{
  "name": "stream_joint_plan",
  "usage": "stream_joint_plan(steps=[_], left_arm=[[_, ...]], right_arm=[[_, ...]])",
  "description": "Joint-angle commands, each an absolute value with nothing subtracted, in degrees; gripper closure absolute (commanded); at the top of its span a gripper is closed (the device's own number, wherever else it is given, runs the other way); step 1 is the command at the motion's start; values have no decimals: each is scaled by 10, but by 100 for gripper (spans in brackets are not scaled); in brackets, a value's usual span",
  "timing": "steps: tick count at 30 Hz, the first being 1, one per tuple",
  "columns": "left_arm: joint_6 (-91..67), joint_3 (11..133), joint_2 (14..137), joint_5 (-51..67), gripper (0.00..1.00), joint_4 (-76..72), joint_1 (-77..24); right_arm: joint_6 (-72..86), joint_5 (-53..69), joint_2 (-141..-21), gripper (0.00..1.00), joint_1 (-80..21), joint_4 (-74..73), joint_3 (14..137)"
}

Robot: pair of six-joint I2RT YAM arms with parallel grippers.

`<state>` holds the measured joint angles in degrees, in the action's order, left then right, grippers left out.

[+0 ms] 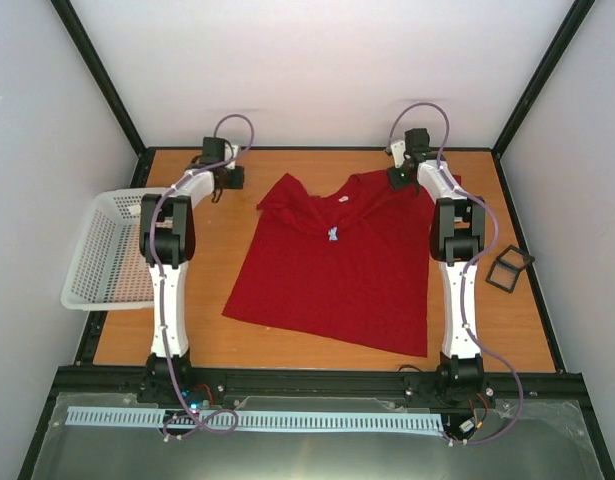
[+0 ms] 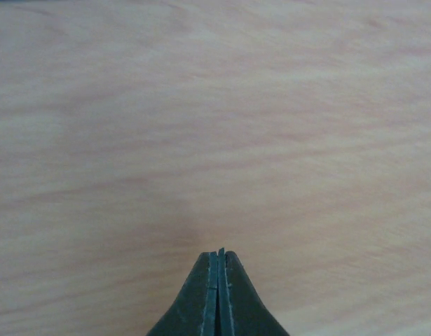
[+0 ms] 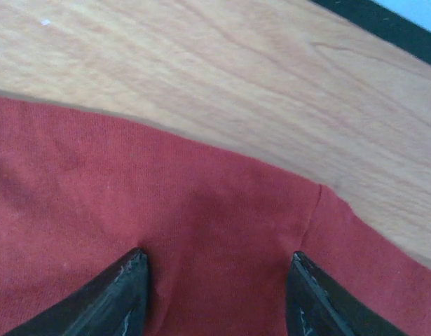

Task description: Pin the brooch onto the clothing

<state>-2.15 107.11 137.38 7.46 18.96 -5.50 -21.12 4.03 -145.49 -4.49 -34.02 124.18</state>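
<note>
The clothing, a red T-shirt, lies flat in the middle of the wooden table, collar toward the far side. A small pale blue brooch rests on its chest just below the collar. My left gripper hangs over bare wood left of the shirt; in the left wrist view it is shut, with only wood beneath it. My right gripper is at the shirt's far right shoulder. In the right wrist view it is open, both fingertips down on the red fabric near a sleeve seam.
A white mesh basket sits at the table's left edge beside the left arm. A small black open case lies on the wood to the right of the right arm. Black frame rails and white walls enclose the table.
</note>
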Motion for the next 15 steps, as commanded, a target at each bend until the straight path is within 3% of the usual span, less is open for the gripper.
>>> stream_joint_plan(steps=[1,3,7,10,12,15], left_arm=[[-25,1110,1363,21,99,173,-36],[-18,1110,1348,29,99,175,-36],[11,1044,1287,142,69,150,-56],[25,984,1247,176,56,144,-96],[29,946,1230,200,41,120,-116],[64,968,1253,200,33,112,-128]], right_arm=[[-199,19,-1491,46,-38,-362,1277],[-196,15,-1491,40,-38,-360,1282],[-197,46,-1477,28,-41,-366,1289],[-203,49,-1452,17,-46,-377,1288],[-207,54,-1431,9,-48,-378,1282],[-209,66,-1409,0,-52,-377,1271]])
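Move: The red clothing's left sleeve lies about 10 cm to the right of the left hand and some 3 cm nearer the base, roughly 2 cm below it. The collar tag is about 28 cm right and 5 cm back, the brooch 25 cm right and 16 cm back. The right hand is right on the right shoulder cloth, about 1 cm below its fingertips; from there the tag is 14 cm left and 5 cm back, the brooch 17 cm left and 16 cm back. Outward to its left for about 4 cm with empty, shut fingers, then the left hand reverses, sweeping some 11 cm right while climbing about 6 cm and drawing back, opening and turning clockwise, until it hangs over the left sleeve. The right hand stays within about a centimetre on the right shoulder and spreads its half-open fingers wide, letting go of the cloth fold. ##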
